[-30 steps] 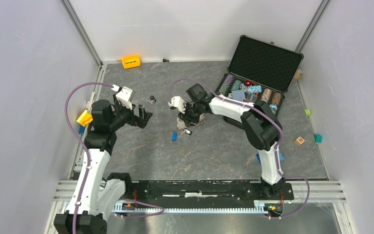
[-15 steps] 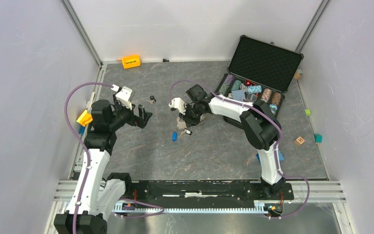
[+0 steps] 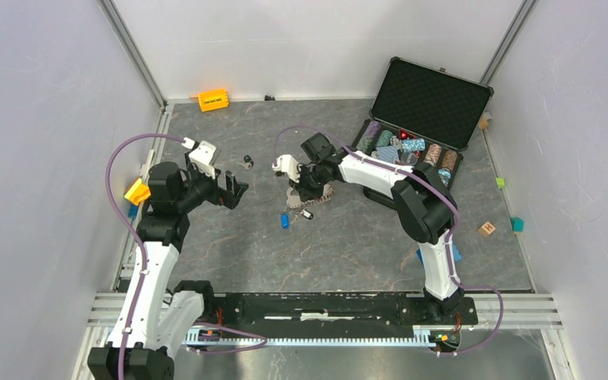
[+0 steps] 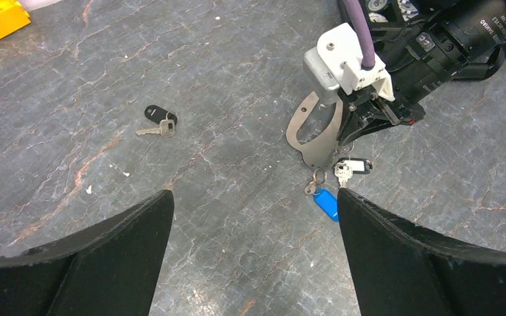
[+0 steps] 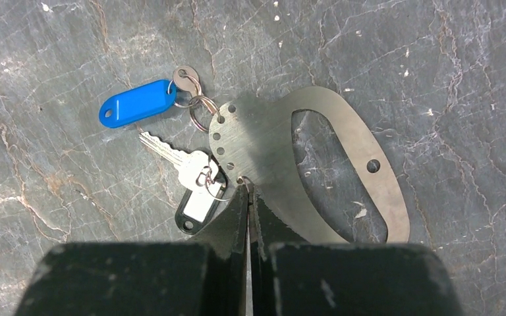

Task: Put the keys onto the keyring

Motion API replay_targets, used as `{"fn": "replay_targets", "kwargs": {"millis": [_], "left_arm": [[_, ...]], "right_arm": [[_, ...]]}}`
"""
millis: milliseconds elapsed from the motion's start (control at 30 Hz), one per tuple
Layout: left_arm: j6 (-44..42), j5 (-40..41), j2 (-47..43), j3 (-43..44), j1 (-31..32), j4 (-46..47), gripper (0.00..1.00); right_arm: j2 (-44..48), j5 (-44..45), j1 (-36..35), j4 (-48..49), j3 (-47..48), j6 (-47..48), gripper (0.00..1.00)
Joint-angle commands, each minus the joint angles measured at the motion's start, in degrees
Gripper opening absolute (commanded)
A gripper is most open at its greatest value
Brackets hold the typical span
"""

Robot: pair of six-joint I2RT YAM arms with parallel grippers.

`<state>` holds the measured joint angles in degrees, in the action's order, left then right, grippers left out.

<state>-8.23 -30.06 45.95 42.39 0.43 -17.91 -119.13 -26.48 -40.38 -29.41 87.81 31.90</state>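
Observation:
The keyring (image 5: 263, 145), a flat grey metal oval with a row of small holes, lies mid-table (image 3: 318, 195) (image 4: 316, 135). A blue-tagged key (image 5: 138, 102) (image 4: 326, 203) hangs by its wire ring from one hole. A silver key with a black-framed tag (image 5: 194, 197) (image 4: 354, 164) lies beside the plate. My right gripper (image 5: 247, 191) (image 3: 305, 192) is shut, its tips together at the keyring's edge by a small wire loop; whether it pinches anything I cannot tell. A third, black-headed key (image 4: 159, 122) (image 3: 248, 162) lies apart to the left. My left gripper (image 4: 253, 197) (image 3: 239, 190) hovers open and empty.
An open black case of poker chips (image 3: 423, 119) stands at the back right. An orange block (image 3: 213, 100) lies at the back wall and a yellow piece (image 3: 137, 191) at the left edge. Small cubes (image 3: 487, 229) sit far right.
My right gripper's fingers have come together at the keyring's edge. The left arm has stayed still.

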Motion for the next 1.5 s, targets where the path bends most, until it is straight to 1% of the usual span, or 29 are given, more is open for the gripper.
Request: {"fn": "replay_targets", "kwargs": {"millis": [0, 100, 167, 267, 333, 467, 600, 667, 800, 900, 1067, 1167, 1200, 1267, 1467], "left_arm": [[-1.54, -1.53, -0.76, 0.07, -0.29, 1.54, 1.00], [-0.82, -2.13, -0.54, -0.87, -0.34, 3.28, 1.00], [-0.76, -4.70, -0.15, -1.74, -0.34, 4.34, 1.00], [-1.60, -10.79, 1.23, -2.47, -0.17, 5.17, 1.00], [-3.49, -14.57, 2.12, -2.10, -0.01, 4.72, 0.96], [-8.31, -20.22, 4.53, -0.29, 0.75, 3.54, 0.93], [-10.81, -24.66, 8.53, 2.88, 3.16, 3.50, 0.86], [-11.85, -24.12, 10.76, 5.11, 5.88, 3.50, 0.83], [-12.42, -21.89, 14.98, 9.75, 11.53, 3.54, 0.79], [-12.32, -21.69, 17.20, 10.57, 15.05, 5.20, 0.78], [-11.03, -21.01, 18.57, 6.87, 18.56, 13.40, 0.77], [-10.34, -21.17, 18.91, 4.35, 19.71, 17.68, 0.74], [-10.13, -21.26, 18.83, 3.31, 19.93, 20.79, 0.72], [-10.43, -21.70, 18.74, 1.39, 20.17, 23.87, 0.70], [-12.62, -24.56, 19.09, -2.02, 20.75, 28.33, 0.69]], "right_arm": [[2.03, -0.45, -0.06, -0.46, 2.66, 0.94, 0.00], [3.29, -0.42, 0.00, -0.93, 2.55, 1.34, 0.00], [4.84, -0.38, -0.05, -1.21, 2.17, 1.66, 0.00], [8.67, -0.66, -0.04, -1.92, 1.34, 2.05, 0.00], [11.70, -1.07, -0.05, -2.01, 0.54, 2.15, 0.00], [17.68, -2.35, -0.05, -1.47, -1.08, 2.12, 0.00], [22.28, -2.87, -0.09, -1.27, -2.19, 2.84, 0.00], [23.78, -3.08, -0.38, -1.65, -2.34, 3.63, 0.00], [26.28, -3.80, -0.82, -1.97, -3.36, 4.68, 0.00], [28.31, -5.12, -1.06, -1.27, -5.46, 5.26, 0.00], [31.12, -8.29, -1.19, 1.19, -9.14, 5.67, 0.00], [32.72, -10.01, -1.19, 3.05, -11.33, 5.48, 0.00], [33.13, -10.46, -1.24, 3.75, -11.94, 5.33, 0.00], [34.01, -10.85, -1.21, 5.03, -13.10, 4.78, 0.00], [34.70, -10.16, -1.28, 7.62, -14.95, 1.03, 0.00]]}}
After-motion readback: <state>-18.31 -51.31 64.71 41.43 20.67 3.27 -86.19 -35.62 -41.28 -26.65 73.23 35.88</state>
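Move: The metal keyring plate lies flat, its holed rim already pinched by the right fingers. Its middle is about 4 cm ahead and 1 cm left of that hand; its black-tagged key is 3 cm back, its blue tag 7 cm back and 5 cm left. The open left gripper waits about 17 cm left, 4 back and 19 above. From the left hand the plate is some 9 cm ahead, 16 right and 21 below, the loose key 17 ahead and 3 right. The keyring plate, still pinched at its rim in the shut right fingers, is lifted about 17 cm off the table, then carried 7 cm back as that wrist tilts. Meanwhile the left hand sweeps some 15 cm right towards the plate, drawing slightly back, turning about 40 degrees clockwise and partly closing its still empty fingers; it stops a few centimetres short of the right fingertips. ##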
